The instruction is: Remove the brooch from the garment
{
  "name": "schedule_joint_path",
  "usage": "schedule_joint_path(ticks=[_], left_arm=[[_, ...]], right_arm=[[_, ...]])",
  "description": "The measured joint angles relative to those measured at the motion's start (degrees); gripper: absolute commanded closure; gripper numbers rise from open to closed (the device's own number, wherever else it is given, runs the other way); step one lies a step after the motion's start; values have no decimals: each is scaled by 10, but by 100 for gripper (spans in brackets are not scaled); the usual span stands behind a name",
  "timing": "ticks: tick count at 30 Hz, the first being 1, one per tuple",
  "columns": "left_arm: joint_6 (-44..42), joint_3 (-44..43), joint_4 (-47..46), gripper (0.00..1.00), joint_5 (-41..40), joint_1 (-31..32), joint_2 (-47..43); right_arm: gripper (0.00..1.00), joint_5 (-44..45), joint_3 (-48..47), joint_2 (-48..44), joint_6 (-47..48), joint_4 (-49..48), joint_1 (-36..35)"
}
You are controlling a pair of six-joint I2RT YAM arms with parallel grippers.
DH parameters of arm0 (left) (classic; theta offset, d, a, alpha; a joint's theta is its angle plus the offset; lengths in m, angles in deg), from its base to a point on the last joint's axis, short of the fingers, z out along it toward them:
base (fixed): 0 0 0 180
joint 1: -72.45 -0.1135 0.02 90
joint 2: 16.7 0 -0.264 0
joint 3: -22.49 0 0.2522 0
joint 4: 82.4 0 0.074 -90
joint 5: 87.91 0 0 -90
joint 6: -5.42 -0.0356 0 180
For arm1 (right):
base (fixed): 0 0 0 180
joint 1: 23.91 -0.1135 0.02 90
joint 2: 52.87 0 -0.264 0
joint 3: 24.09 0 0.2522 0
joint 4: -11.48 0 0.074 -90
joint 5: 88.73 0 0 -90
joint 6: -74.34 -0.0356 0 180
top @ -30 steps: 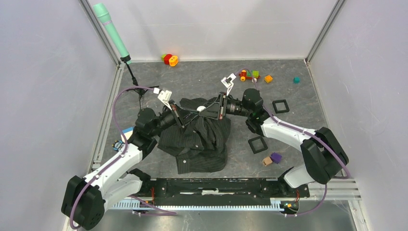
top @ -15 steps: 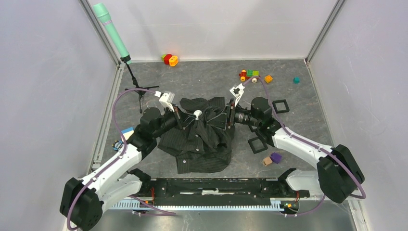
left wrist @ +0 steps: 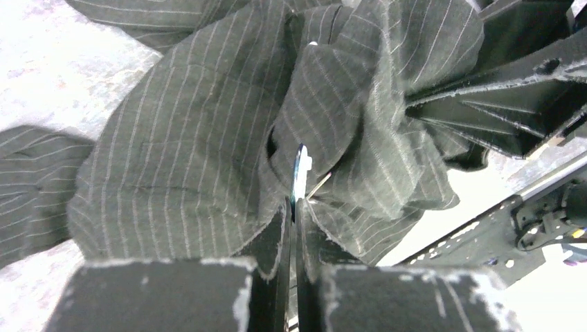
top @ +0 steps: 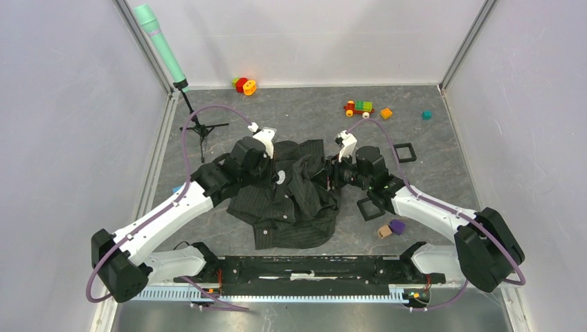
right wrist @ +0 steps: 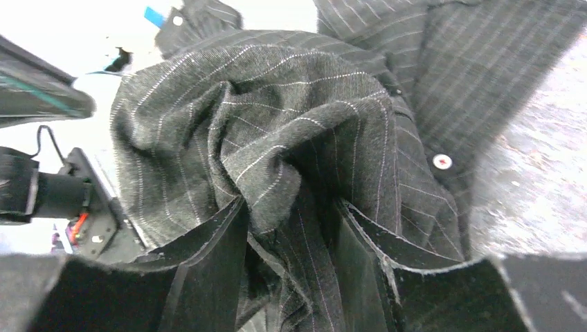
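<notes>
The garment (top: pixel 287 200), a dark pinstriped shirt, lies bunched in the middle of the grey table. My left gripper (top: pixel 275 174) reaches onto it from the left. In the left wrist view this gripper (left wrist: pixel 295 205) is shut on the brooch (left wrist: pixel 300 166), a thin disc seen edge-on with its pin slanting into the cloth. From above the brooch (top: pixel 280 178) shows as a small pale round spot. My right gripper (top: pixel 327 173) comes in from the right. In the right wrist view its fingers (right wrist: pixel 208 256) stand apart with a thick fold of the garment (right wrist: pixel 277 145) loose between them.
Two black square frames (top: pixel 403 152) (top: pixel 370 207) lie right of the shirt, with a purple cube (top: pixel 396 226) and a tan block (top: pixel 384 232) nearer. A toy train (top: pixel 358 107), orange block (top: pixel 386 113) and teal cube (top: pixel 427 115) sit far right. A green microphone (top: pixel 160 45) on its stand leans far left.
My left gripper has swung down and over the shirt while staying shut. My right gripper drew back to the right, then opened part way around a fold of the cloth.
</notes>
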Motion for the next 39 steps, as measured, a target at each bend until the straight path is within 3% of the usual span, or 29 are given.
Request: schedule_joint_path(ticks=[3,6,8,11,16,22,24,28,32,35,39], left_arm=[[-14,-40,82,98,-13,2,-1],[-21,-65,144,98,-17,-3,-10],[-29,-71,169,98,-10,-16,-24],[-36,-71,186,98,17,-55,-44],[-38,-43,154,98,127,-128,-83],[-34,24,94,98,270,-173,-97],[-33,41,79,98,294,-186,-98],[-29,80,42,98,344,-205,-95],[-18,114,10,98,371,-211,-91],[-8,127,-6,98,381,-214,-91],[14,135,-42,98,394,-216,-92]], right_arm=[[48,30,0,0,18,25,0],[29,49,2,-2,33,41,0],[25,52,8,-10,43,50,0],[27,51,26,-26,55,56,-3],[32,94,52,-22,56,77,-53],[34,151,55,69,21,57,-97],[34,170,31,122,9,48,-104],[31,201,-114,263,-7,33,-108],[21,200,-258,354,-7,45,-97],[9,189,-327,358,0,61,-77],[8,191,-290,265,21,76,-51]])
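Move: The left fingers are already shut on the brooch; the middle of the garment lies beneath them, some 15 cm down, about 7 cm back and 2 cm to the right. From the half-open right gripper, whose pads straddle a fold, the garment's middle is roughly 6 cm back, 11 cm left and 11 cm down. The held brooch is about 13 cm to the right gripper's left, level with it fore and aft and 3 cm higher. The nearest black frame is about 19 cm right and 10 cm back. Sink the right gripper about 12 cm beside the garment, easing back and widening the fingers, then sweep it some 15 cm forward and leftward to push the cloth along; lift it as the fingers open nearly full. Meanwhile keep the brooch pinched in the left gripper: swing it left and slightly up, then back and down, rolling its left side down some 20 degrees. ##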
